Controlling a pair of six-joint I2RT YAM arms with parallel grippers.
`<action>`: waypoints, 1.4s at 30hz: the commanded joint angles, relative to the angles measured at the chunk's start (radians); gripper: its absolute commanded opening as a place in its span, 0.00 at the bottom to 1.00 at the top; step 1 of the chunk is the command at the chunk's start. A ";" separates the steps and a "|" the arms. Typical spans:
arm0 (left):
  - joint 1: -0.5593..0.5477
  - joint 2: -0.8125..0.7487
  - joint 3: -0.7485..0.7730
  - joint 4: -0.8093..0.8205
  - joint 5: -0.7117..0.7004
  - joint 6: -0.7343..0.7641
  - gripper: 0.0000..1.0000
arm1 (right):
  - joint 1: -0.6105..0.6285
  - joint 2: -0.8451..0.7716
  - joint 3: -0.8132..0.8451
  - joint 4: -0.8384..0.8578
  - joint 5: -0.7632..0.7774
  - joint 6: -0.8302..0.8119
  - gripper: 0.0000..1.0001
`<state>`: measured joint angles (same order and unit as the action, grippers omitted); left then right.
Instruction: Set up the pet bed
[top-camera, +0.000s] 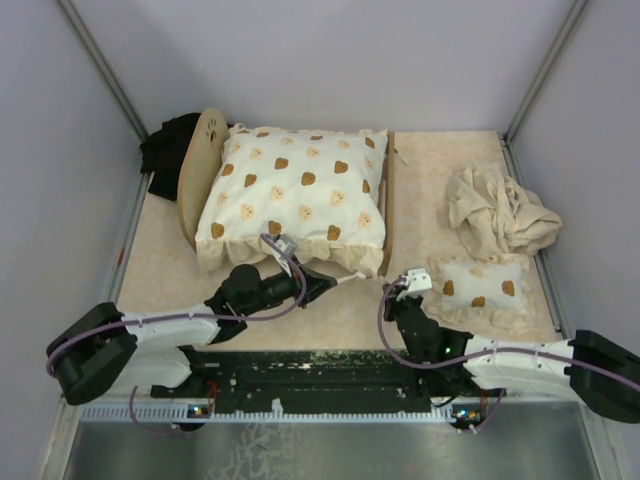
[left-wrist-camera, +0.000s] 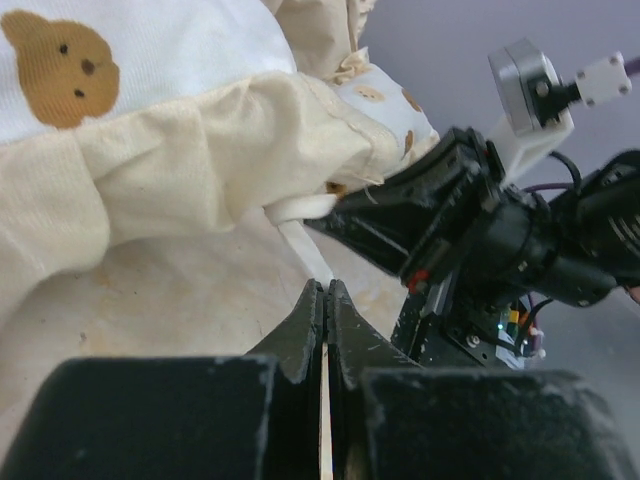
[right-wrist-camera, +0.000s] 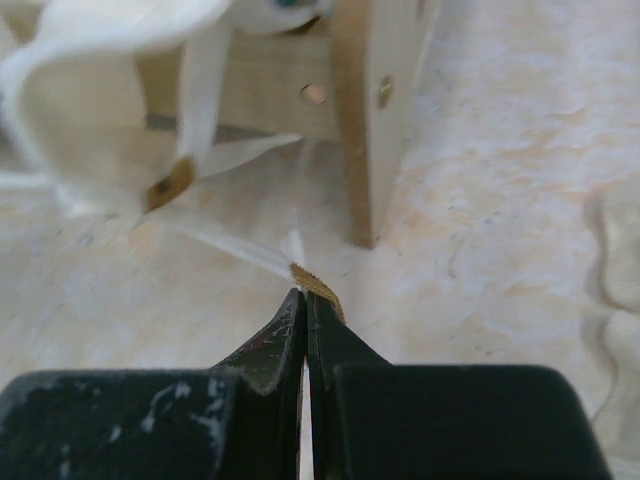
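The pet bed stands at the back left, its rounded wooden headboard (top-camera: 200, 165) on the left and its footboard (top-camera: 388, 205) on the right. A big cream frilled cushion (top-camera: 300, 195) with brown prints covers it. My left gripper (top-camera: 325, 285) is at the cushion's front edge, shut (left-wrist-camera: 327, 287) on a white tie ribbon (left-wrist-camera: 303, 243) that hangs from the frill. My right gripper (top-camera: 395, 292) is just right of it by the bed's front corner post (right-wrist-camera: 365, 120). It is shut (right-wrist-camera: 305, 296) on another ribbon, whose brown end (right-wrist-camera: 318, 281) sticks out at the tips.
A small cream cushion (top-camera: 482, 285) with brown prints lies right of my right gripper. A crumpled beige cloth (top-camera: 500, 210) sits behind it. Something black (top-camera: 168, 148) is bunched behind the headboard. Grey walls close in on three sides. The right arm (left-wrist-camera: 480, 235) is close in front of the left wrist.
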<state>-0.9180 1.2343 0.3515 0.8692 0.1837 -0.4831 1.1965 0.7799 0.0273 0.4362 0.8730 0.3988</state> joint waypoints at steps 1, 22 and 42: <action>0.006 -0.045 -0.045 0.006 0.072 -0.053 0.00 | -0.132 0.018 0.038 0.109 0.050 -0.047 0.00; 0.006 0.100 0.064 -0.136 0.180 0.061 0.21 | -0.431 -0.112 0.017 0.228 -0.681 -0.431 0.00; -0.070 0.359 0.412 -0.242 0.020 0.173 0.47 | -0.432 -0.086 0.225 -0.277 -0.566 -0.185 0.00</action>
<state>-0.9752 1.5681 0.7166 0.6422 0.2878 -0.3351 0.7696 0.6662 0.1432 0.2466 0.3077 0.1539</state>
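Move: The bed's near right corner, where the ties are being worked, is about 10 cm to the right of my left hand, 4 cm farther out and 10 cm lower. The cushion's ruffled corner is about 4 cm ahead of this hand, 7 cm right and 6 cm lower. From my right hand, the bed corner is about 5 cm straight ahead and slightly lower; the small pillow is 20 cm to its right, 1 cm farther out and slightly lower. My left hand, still pinching the white tie, draws it back and down about 6 cm, then opens to roughly half and lets it go. It rises again and crosses some 8 cm right towards the bed corner and my right fingers, dipping at the end. My right hand keeps its shut grip on the brown-tipped tie end, pushing forward and right, then swinging back left while rising about 5 cm and easing partly down. ##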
